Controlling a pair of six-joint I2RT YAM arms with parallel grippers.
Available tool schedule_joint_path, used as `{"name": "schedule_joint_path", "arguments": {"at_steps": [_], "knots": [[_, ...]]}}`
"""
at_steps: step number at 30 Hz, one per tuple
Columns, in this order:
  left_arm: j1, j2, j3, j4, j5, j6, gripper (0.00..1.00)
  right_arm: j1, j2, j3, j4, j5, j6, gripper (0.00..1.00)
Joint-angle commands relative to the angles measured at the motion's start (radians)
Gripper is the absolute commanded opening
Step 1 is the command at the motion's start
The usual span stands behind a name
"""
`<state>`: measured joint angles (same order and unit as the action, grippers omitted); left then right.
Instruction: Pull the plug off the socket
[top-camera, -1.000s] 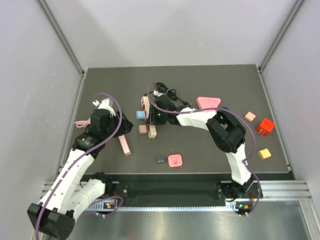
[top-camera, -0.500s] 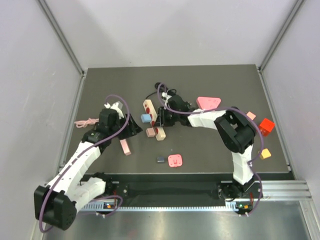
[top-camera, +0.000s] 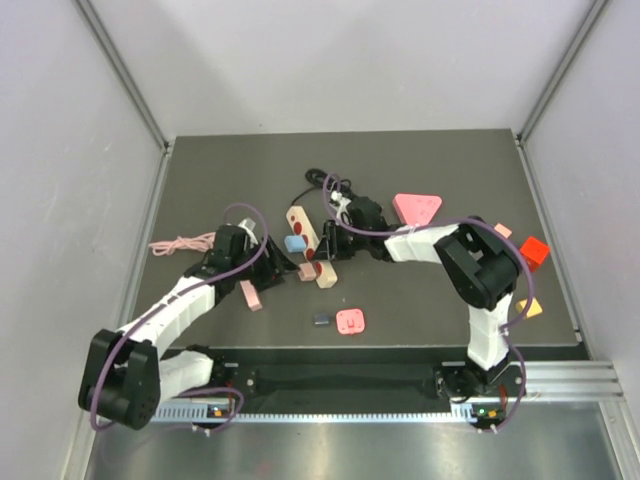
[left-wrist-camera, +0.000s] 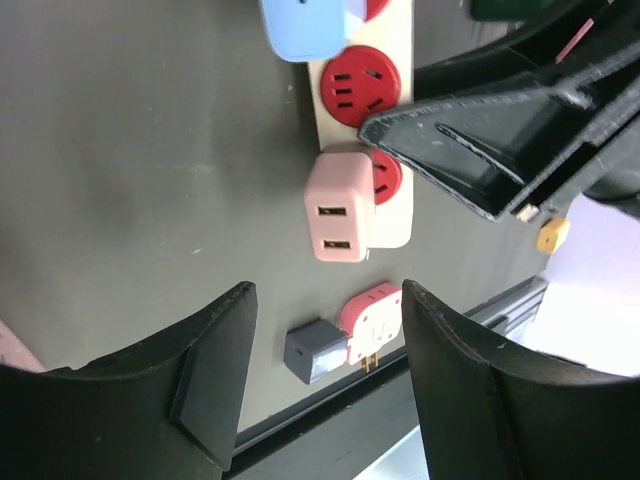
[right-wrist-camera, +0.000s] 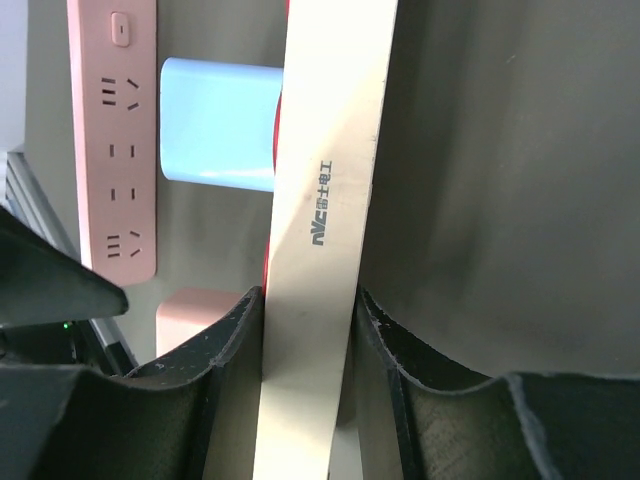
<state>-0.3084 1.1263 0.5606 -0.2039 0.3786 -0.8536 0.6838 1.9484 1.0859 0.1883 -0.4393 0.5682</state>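
A cream power strip (top-camera: 322, 252) with red sockets (left-wrist-camera: 363, 78) lies at mid-table, tipped on its edge. A pink plug (left-wrist-camera: 337, 220) with two USB ports sits in one socket, and a blue plug (left-wrist-camera: 300, 25) in another. My right gripper (right-wrist-camera: 308, 310) is shut on the strip's cream side (right-wrist-camera: 325, 190), seen in the top view (top-camera: 336, 242) just right of the strip. My left gripper (left-wrist-camera: 325, 295) is open, with nothing between its fingers. It hovers just short of the pink plug, left of the strip in the top view (top-camera: 277, 262).
A pink power strip (top-camera: 250, 294) lies by the left gripper. A grey cube (top-camera: 321, 319) and a pink adapter (top-camera: 351, 320) lie nearer the front edge. A pink cord (top-camera: 175, 243) is at the left. A pink triangle (top-camera: 417, 207) and coloured blocks (top-camera: 531, 252) are at the right.
My right gripper has dragged the cream strip to the right and nearer while turning it. My left arm has swung right toward the strip, its jaws still open.
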Motion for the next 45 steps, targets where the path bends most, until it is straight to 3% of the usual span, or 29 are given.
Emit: {"name": "schedule_joint_path", "arguments": {"at_steps": [1, 15, 34, 35, 37, 40, 43, 45], "knots": [[0.002, 0.016, -0.021, 0.130, 0.013, -0.087, 0.65, -0.007, -0.039, -0.033, 0.072, -0.016, -0.057, 0.00], [-0.070, 0.121, -0.021, 0.238, -0.026, -0.194, 0.61, -0.009, -0.017, -0.096, 0.220, -0.033, -0.042, 0.00], [-0.132, 0.240, -0.027, 0.317, -0.079, -0.239, 0.57, -0.007, -0.040, -0.116, 0.231, -0.001, -0.062, 0.00], [-0.133, 0.245, -0.028, 0.322, -0.081, -0.239, 0.54, -0.007, -0.040, -0.116, 0.231, -0.001, -0.064, 0.00], [-0.132, 0.257, -0.021, 0.328, -0.076, -0.231, 0.38, -0.007, -0.042, -0.116, 0.232, 0.004, -0.067, 0.00], [-0.133, 0.274, 0.018, 0.304, -0.087, -0.206, 0.35, -0.006, -0.042, -0.115, 0.227, 0.008, -0.073, 0.00], [-0.133, 0.290, 0.044, 0.302, -0.087, -0.194, 0.26, -0.001, -0.040, -0.112, 0.223, 0.014, -0.079, 0.00], [-0.133, 0.297, 0.050, 0.307, -0.080, -0.191, 0.13, 0.000, -0.040, -0.109, 0.212, 0.027, -0.085, 0.00]]}}
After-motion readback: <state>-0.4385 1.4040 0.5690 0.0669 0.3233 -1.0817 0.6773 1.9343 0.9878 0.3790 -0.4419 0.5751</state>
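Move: The pink plug sticks out of the near end of the power strip, about 5 cm to the left hand's right, 2 cm ahead and 4 cm below. The blue plug sits some 6 cm farther out than the pink plug and 2 cm to its left, with the strip's middle about 5 cm beyond the pink plug and 1 cm to its right. For the right hand, gripping the strip, the pink plug lies roughly 3 cm back and 4 cm left, nearly level. The left hand eases about 5 cm to the right towards the pink plug, sinking 3 to 4 cm and drifting slightly forward, its fingers still partly open and tipping a little farther downward, and near the end they close and pinch the plug by its sides. Meanwhile the right hand stays nearly in place with its fingers still shut on the power strip, rolling it only some 5 degrees, so that the strip is held against the left hand's coming pull. ##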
